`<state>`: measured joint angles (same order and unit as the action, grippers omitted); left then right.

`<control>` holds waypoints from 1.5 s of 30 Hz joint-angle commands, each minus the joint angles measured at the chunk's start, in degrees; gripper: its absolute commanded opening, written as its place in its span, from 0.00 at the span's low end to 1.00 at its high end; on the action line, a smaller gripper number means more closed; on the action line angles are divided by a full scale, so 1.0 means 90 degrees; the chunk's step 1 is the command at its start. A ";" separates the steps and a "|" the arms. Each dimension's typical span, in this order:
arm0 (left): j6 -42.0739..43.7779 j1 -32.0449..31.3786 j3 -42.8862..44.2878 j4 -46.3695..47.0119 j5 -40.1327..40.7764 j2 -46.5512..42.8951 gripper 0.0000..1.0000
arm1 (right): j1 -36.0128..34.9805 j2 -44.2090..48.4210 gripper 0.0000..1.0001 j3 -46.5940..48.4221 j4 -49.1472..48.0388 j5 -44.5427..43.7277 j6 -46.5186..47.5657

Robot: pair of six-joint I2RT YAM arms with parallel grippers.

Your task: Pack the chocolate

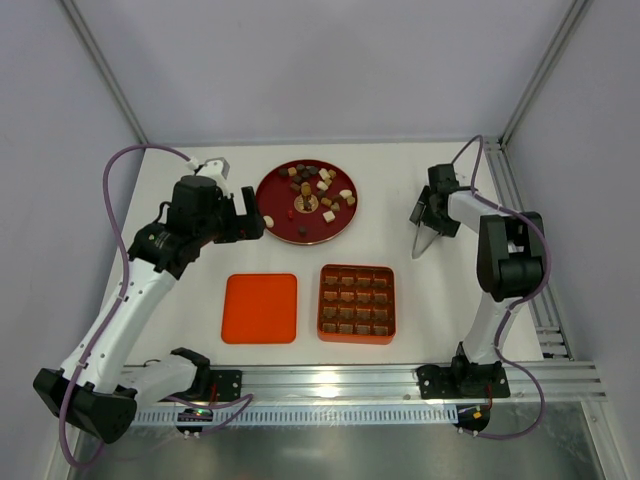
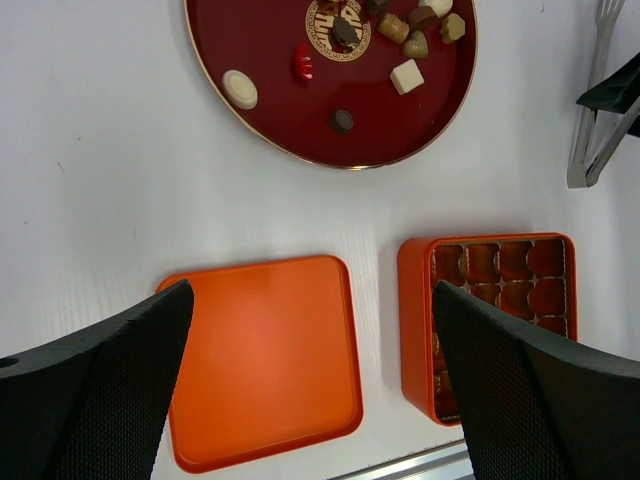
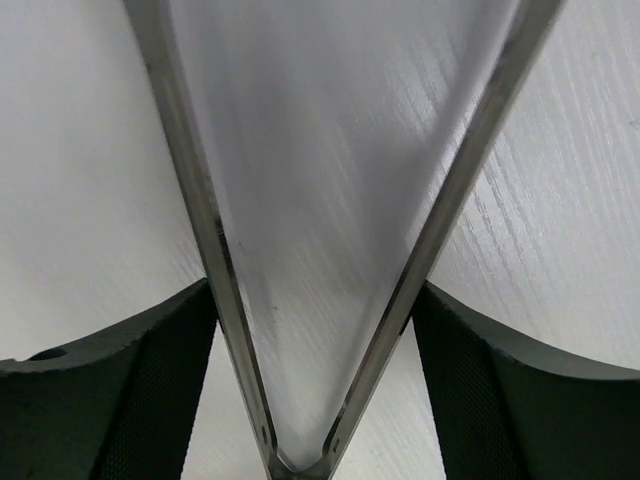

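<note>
The chocolate [image 1: 310,185] is several small brown, dark and cream pieces lying on a round dark-red plate [image 1: 268,205] at the back middle. The left wrist view shows the same chocolate [image 2: 406,76] and plate [image 2: 260,50]. My left gripper [image 1: 255,222] hangs open just left of the plate. In its own view the left gripper [image 2: 312,300] is empty above the lid and box. My right gripper [image 1: 425,222], far right, is closing on the metal tweezers [image 1: 420,245]. In its view the right gripper [image 3: 312,300] is closing on both tweezers arms [image 3: 200,220], which lie on the table.
An orange gridded box [image 1: 357,268] with empty cells stands front middle, and its flat orange lid [image 1: 260,308] lies to its left. The left wrist view shows the lid [image 2: 260,360], the box [image 2: 412,320] and the tweezers [image 2: 590,110]. A metal rail runs along the near edge.
</note>
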<state>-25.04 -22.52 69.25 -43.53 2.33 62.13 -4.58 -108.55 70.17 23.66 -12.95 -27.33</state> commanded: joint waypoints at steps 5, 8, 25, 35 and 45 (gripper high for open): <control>0.0057 -0.0007 -0.0039 0.0129 -0.0044 -0.0028 1.00 | 0.0020 -0.0234 0.64 0.0377 0.0037 -0.0104 0.0136; 0.0057 0.0003 -0.0048 0.0120 -0.0044 -0.0048 1.00 | 0.0001 -0.0195 0.56 0.0435 0.0066 -0.0094 0.0234; 0.0018 -0.0007 -0.0107 0.0100 -0.0044 -0.0136 1.00 | -0.0624 0.1113 0.52 0.0934 0.0799 -0.0085 0.0664; 0.0008 -0.0007 -0.0166 0.0100 -0.0005 -0.0214 1.00 | -0.0975 0.1553 0.52 0.0904 0.1179 -0.0075 0.0674; -0.0030 -0.0007 -0.0205 0.0110 -0.0005 -0.0204 1.00 | -0.1453 0.2032 0.45 0.1119 0.1609 -0.0006 0.0742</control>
<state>-25.10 -22.52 67.53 -43.55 2.33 61.28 -15.57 -93.41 77.12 36.56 -13.08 -21.52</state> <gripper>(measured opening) 0.996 0.464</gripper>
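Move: The open tongs lie on the table right at the right hand, their middle about 2 cm ahead and 1 cm down, closed end towards the base; the partly closed fingers straddle the two legs. Of the neighbours, the red plate of chocolates is some 27 cm to this hand's left and 5 cm farther out, the orange box roughly 15 cm left and 20 cm back. From the idle left hand the tongs are about 35 cm right, 13 cm ahead and 25 cm below. Upwards by about 12 cm goes the right hand, but only after edging barely 1 cm forward and closing on the tongs' two legs from outside. Lifting, it carries them some 7 cm left towards the plate, easing back a little later on, turns about 15 degrees counter-clockwise and tips its fingers slightly forward-up; the fingers squeeze a bit further at the end. ##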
